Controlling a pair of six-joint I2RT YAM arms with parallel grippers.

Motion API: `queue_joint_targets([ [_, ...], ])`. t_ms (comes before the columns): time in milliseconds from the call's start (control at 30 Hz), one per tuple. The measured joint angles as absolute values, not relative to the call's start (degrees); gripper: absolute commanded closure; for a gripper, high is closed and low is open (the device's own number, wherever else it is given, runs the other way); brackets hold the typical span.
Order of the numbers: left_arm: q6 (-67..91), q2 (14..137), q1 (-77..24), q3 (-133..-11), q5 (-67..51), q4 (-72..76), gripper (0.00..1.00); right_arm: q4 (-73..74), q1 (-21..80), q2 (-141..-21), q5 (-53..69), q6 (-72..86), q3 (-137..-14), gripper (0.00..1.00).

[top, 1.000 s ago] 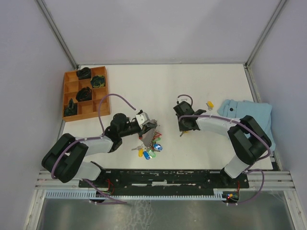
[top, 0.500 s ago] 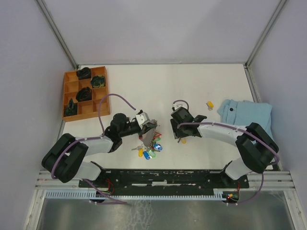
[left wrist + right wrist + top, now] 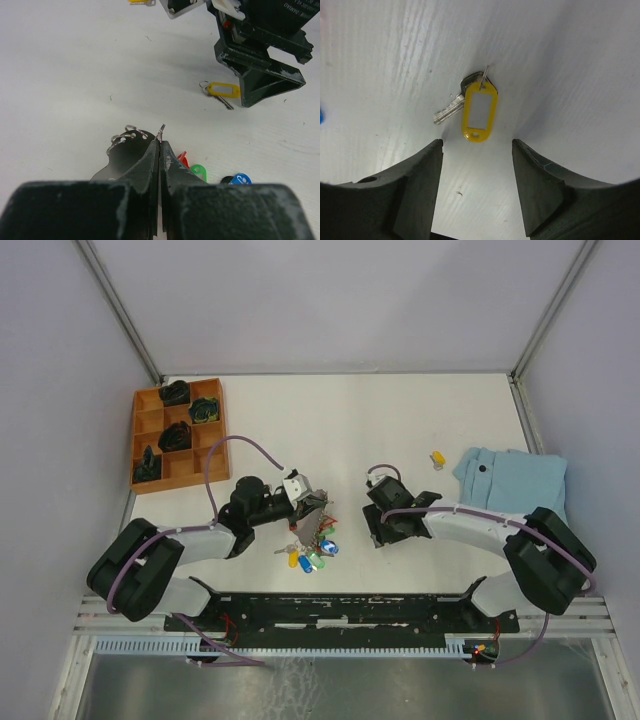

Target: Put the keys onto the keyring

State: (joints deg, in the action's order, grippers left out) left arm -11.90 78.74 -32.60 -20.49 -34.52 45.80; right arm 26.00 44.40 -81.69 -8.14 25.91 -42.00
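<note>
My left gripper [image 3: 311,503] is shut on a thin wire ring of the keyring [image 3: 161,133], whose other silver rings [image 3: 126,135] curl just left of the fingertips. In the top view the keyring [image 3: 320,527] hangs from it, with blue, green and red tagged keys [image 3: 311,556] bunched below. In the left wrist view the red tag [image 3: 182,159], green tag [image 3: 198,171] and blue tag [image 3: 239,178] show under the jaws. A yellow-tagged key [image 3: 479,111] lies flat on the table just ahead of my right gripper [image 3: 477,144], which is open and empty. This key [image 3: 220,91] rests beside the right gripper [image 3: 260,80].
An orange divided tray [image 3: 141,420] with black items stands at the back left. A light blue cloth [image 3: 520,480] lies at the right edge. Another yellow-tagged key [image 3: 437,457] sits near the cloth.
The right gripper has opened and let the yellow-tagged key drop to the table, then shifted toward the near edge over it. The left arm has held still.
</note>
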Motion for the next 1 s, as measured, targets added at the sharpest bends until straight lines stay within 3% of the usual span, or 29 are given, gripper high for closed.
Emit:
queue_joint_targets([
  [733,-11.9,78.7,-32.6,-20.5,-34.2,45.8,0.97,6.4,45.6,-94.4,1.5,29.8,-48.5,0.38],
  [1000,-11.9,78.6,-32.6,-20.5,-33.4,45.7,0.97,11.6,45.5,-85.9,3.8,20.7,-45.6,0.38],
])
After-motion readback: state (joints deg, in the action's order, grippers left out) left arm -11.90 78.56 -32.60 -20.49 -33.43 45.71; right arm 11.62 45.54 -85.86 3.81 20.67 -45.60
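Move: The loose yellow-tagged key lies about 3 cm ahead of the right hand, 1 cm to its left and 2 cm below. The nearest blue tag on the bunch is some 15 cm left and 1 cm back, and a red tag is 16 cm left and 6 cm ahead. The keyring end in the left fingers is roughly 17 cm left, 8 cm ahead and 7 cm up. From the left hand, the yellow-tagged key lies about 16 cm right, 5 cm back and 9 cm below. Dipping slightly first, the right hand sweeps low to the left by about 10 cm, and also some 5 cm forward, towards the bunch. Its fingertips swing left by about 15 degrees and push the yellow-tagged key along the table. It then draws back right and towards its base by about 2 cm each, rising 2 cm and turning counter-clockwise, fingers open throughout; the left hand keeps its hold on the keyring. ##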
